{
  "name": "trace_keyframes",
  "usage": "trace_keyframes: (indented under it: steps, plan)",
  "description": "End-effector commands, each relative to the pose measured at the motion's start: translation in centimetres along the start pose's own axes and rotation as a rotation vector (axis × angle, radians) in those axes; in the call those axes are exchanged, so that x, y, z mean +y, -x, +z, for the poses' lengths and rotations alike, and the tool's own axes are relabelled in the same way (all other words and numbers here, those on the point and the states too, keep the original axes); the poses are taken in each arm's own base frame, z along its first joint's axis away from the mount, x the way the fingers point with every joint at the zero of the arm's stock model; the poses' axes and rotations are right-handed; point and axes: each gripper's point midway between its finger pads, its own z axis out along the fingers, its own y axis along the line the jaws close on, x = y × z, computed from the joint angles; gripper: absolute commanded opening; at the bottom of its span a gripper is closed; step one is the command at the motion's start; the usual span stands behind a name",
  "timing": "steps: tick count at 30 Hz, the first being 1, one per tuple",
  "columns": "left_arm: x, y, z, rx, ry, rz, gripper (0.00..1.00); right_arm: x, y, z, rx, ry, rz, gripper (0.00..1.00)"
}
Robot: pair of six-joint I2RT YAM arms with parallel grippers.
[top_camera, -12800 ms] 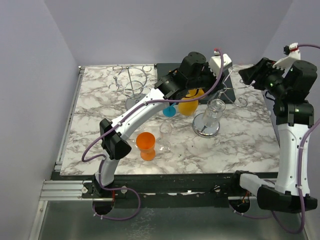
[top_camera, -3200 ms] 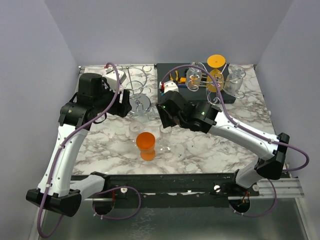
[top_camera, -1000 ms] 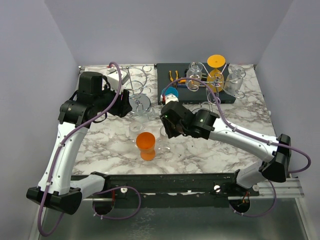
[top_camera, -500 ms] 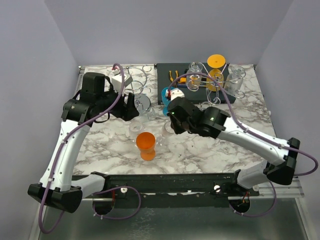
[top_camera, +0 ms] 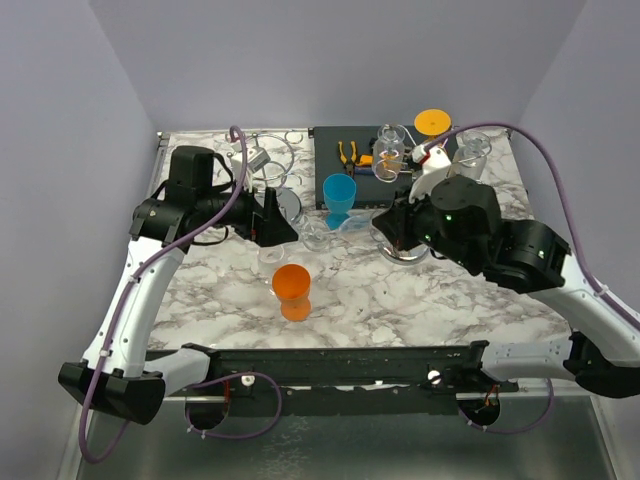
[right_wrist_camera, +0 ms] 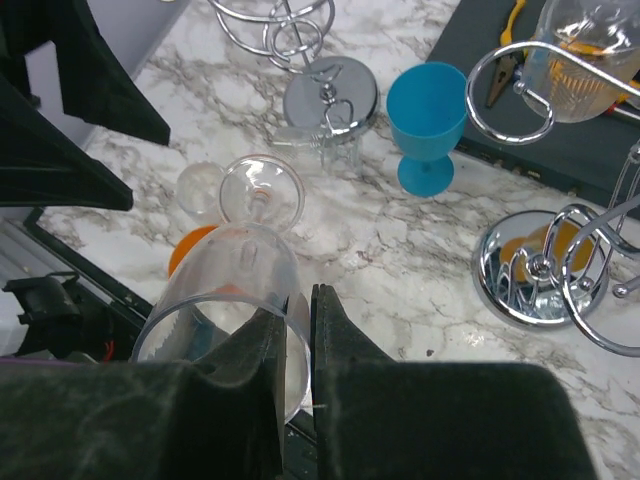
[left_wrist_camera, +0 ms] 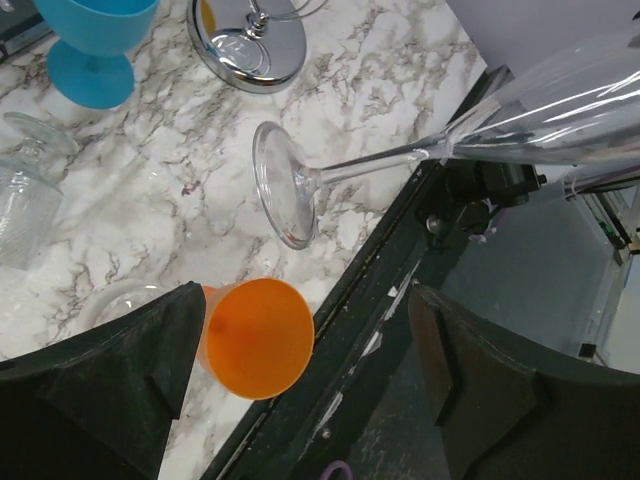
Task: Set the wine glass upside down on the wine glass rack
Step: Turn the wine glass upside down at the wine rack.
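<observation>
A clear wine glass (right_wrist_camera: 225,300) hangs on its side above the table, and my right gripper (right_wrist_camera: 300,300) is shut on its rim. Its foot (right_wrist_camera: 260,190) points away from that gripper. The top view shows the glass (top_camera: 335,230) left of the right gripper (top_camera: 375,225). Its stem and foot (left_wrist_camera: 285,185) cross the left wrist view. My left gripper (left_wrist_camera: 310,310) is open and holds nothing; it hovers (top_camera: 278,218) just left of the glass. The wine glass rack (top_camera: 430,150) at the back right carries clear and orange glasses, with its chrome base (right_wrist_camera: 535,270) nearby.
A blue glass (top_camera: 339,195) stands mid-table. An orange glass (top_camera: 291,285) sits nearer the front edge. A second wire rack (top_camera: 262,160) with a chrome base (right_wrist_camera: 330,100) stands back left, a clear ribbed glass (right_wrist_camera: 320,140) lying beside it. Pliers (top_camera: 348,152) lie on a dark mat.
My right gripper shut on the clear glass's rim, lifted it and drew back to the right. My left gripper opened wide and swung slightly right.
</observation>
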Motion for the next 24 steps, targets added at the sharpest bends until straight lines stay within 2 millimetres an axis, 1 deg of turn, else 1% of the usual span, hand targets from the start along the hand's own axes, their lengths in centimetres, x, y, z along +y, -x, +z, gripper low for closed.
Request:
trace_keyframes:
  steps: [1, 6, 10, 13, 17, 19, 20, 22, 24]
  plan:
    - [-1.7, 0.2, -0.2, -0.038, -0.078, -0.031, 0.9, 0.8, 4.0, -2.0, -0.179, 0.087, 0.051, 0.0]
    - [-1.1, 0.3, 0.4, -0.044, -0.074, -0.07, 0.84, 2.1, 5.3, -1.9, -0.23, 0.146, 0.055, 0.01]
    - [-0.9, 1.4, 0.8, -0.066, -0.078, -0.073, 0.78, 2.8, 5.8, -1.6, -0.248, 0.172, 0.056, 0.01]
    - [-0.5, 2.0, 1.1, -0.08, -0.068, -0.065, 0.7, 3.4, 6.0, -1.6, -0.263, 0.201, 0.059, 0.01]
    - [-0.2, 2.4, 1.1, -0.088, -0.058, -0.032, 0.58, 3.5, 5.9, -1.5, -0.267, 0.21, 0.063, 0.01]
    - [-0.3, 2.5, 1.1, -0.09, -0.061, -0.017, 0.44, 3.5, 5.9, -1.5, -0.274, 0.216, 0.065, 0.01]
    - [-0.4, 2.6, 1.0, -0.091, -0.064, -0.01, 0.32, 3.5, 5.8, -1.6, -0.276, 0.218, 0.068, 0.01]
    - [-0.4, 2.8, 1.0, -0.093, -0.065, 0.0, 0.14, 3.5, 5.4, -1.4, -0.274, 0.218, 0.069, 0.01]
    - [-0.3, 3.1, 0.9, -0.102, -0.053, 0.019, 0.01, 3.5, 4.8, -1.0, -0.261, 0.219, 0.066, 0.01]
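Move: From the left hand, the clear wine glass's foot lies about 6 cm right, level in reach and some 6 cm below. The orange glass stands about 6 cm back, 1 cm right and 24 cm down; the blue glass about 15 cm ahead, 12 cm right and 24 cm down. From the right hand, holding that wine glass, the foot is about 12 cm left, 12 cm below and 1 cm ahead; the left gripper about 18 cm left, 2 cm ahead, 6 cm lower. Upward first, by some 5 cm, the right hand keeps its grip on the wine glass's bowl and tilts about 15 degrees, left side rising, then eases left to bring the foot to the left gripper. The left hand dips slightly back, then goes forward about 2 cm and edges right, closing its wide-open fingers around the foot's rim. ##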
